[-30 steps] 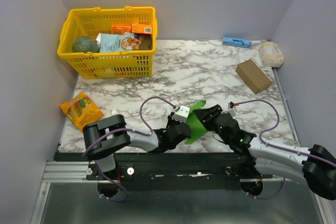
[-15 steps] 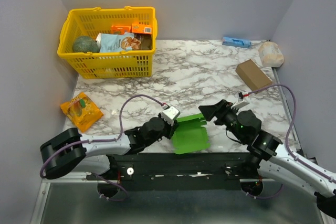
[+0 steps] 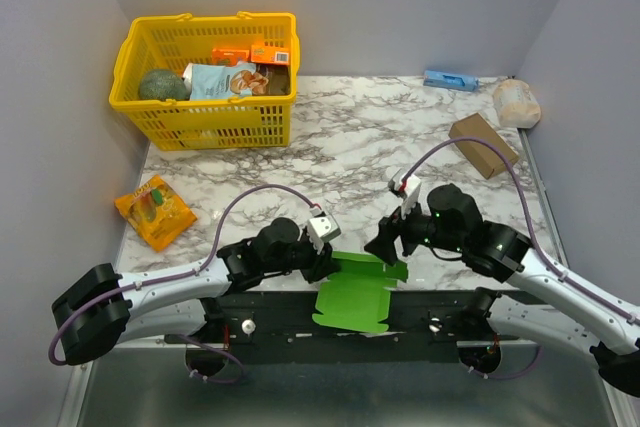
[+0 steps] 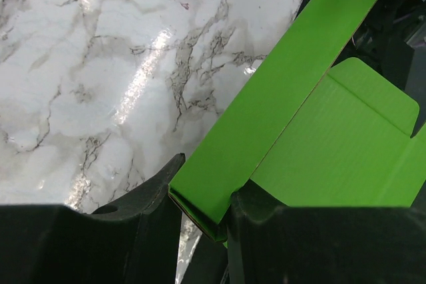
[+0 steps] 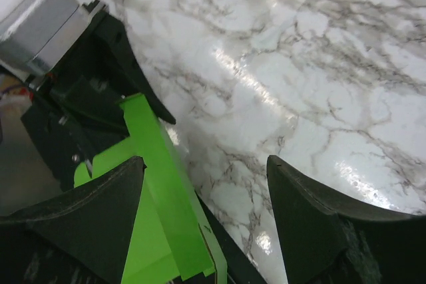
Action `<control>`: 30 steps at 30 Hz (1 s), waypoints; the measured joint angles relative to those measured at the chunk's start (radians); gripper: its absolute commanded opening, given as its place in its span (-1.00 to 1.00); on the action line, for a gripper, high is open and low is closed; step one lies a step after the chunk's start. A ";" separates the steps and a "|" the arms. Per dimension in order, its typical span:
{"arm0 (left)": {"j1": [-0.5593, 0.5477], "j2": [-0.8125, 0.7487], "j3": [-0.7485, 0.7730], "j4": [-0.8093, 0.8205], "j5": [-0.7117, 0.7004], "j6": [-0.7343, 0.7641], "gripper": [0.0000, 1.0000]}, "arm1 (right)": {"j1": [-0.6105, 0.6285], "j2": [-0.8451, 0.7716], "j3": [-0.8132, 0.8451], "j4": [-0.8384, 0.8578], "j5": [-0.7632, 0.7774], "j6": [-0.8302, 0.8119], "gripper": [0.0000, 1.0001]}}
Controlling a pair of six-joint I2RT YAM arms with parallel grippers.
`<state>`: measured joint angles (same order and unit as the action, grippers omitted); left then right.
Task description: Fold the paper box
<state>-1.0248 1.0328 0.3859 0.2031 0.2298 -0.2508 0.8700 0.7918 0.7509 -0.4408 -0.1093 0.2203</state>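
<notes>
The paper box (image 3: 355, 295) is a bright green creased card held up in the air, partly over the table's near edge. My left gripper (image 3: 326, 253) is shut on its left rim. In the left wrist view the folded green edge (image 4: 219, 164) sits pinched between the two black fingers (image 4: 150, 194), at my left gripper (image 4: 203, 197). My right gripper (image 3: 385, 243) hovers at the card's far right corner, open. In the right wrist view a green strip of the paper box (image 5: 156, 184) stands just inside the left finger (image 5: 93, 211), and my right gripper (image 5: 203, 184) holds nothing.
A yellow basket (image 3: 215, 125) of groceries stands at the back left. An orange packet (image 3: 155, 210) lies at the left edge. At the back right are a brown cardboard box (image 3: 483, 144), a white bag (image 3: 517, 103) and a small blue item (image 3: 450, 79).
The right gripper opened, let go of the green card and drew back. The left arm pulled the card toward the near edge, where it is now held in the air with its far strip folded up.
</notes>
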 measured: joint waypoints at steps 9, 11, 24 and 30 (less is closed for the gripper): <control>0.002 0.000 0.006 -0.035 0.043 0.000 -1.00 | 0.011 0.076 0.000 -0.079 -0.238 -0.084 0.64; 0.002 0.000 0.011 -0.035 0.048 0.000 -1.00 | 0.019 0.108 0.000 -0.081 -0.256 -0.090 0.62; 0.002 -0.002 0.016 -0.061 0.049 0.005 -1.00 | 0.033 0.198 0.000 -0.084 -0.291 -0.101 -0.24; 0.002 -0.005 0.027 -0.082 0.002 0.003 -0.31 | 0.046 0.200 0.000 -0.080 -0.264 -0.105 -0.47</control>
<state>-1.0229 1.0283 0.4133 0.1207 0.2317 -0.2478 0.9157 0.9920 0.7509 -0.5213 -0.3729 0.1154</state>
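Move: Around 5 cm back, 2 cm left and 6 cm below the open right gripper lies the middle of the green box's folded strip. The box's wide panel hangs off it towards the bases, some 13 cm back, 5 cm left and 8 cm below that hand, and the left gripper sits about 12 cm left, 5 cm back and 8 cm below. From the left hand, already pinching the strip's left end, the strip's middle is roughly 9 cm to the right, level and neither ahead nor back. Dropping about 6 cm while drawing back some 5 cm and slightly left, the right hand comes down astride the strip midway along, turning some 20 degrees counter-clockwise and tipping its fingers further down. Once nearly there, its wide-open fingers close and pinch the strip from both sides; the left hand stays almost in place and keeps its pinch on the left end. ##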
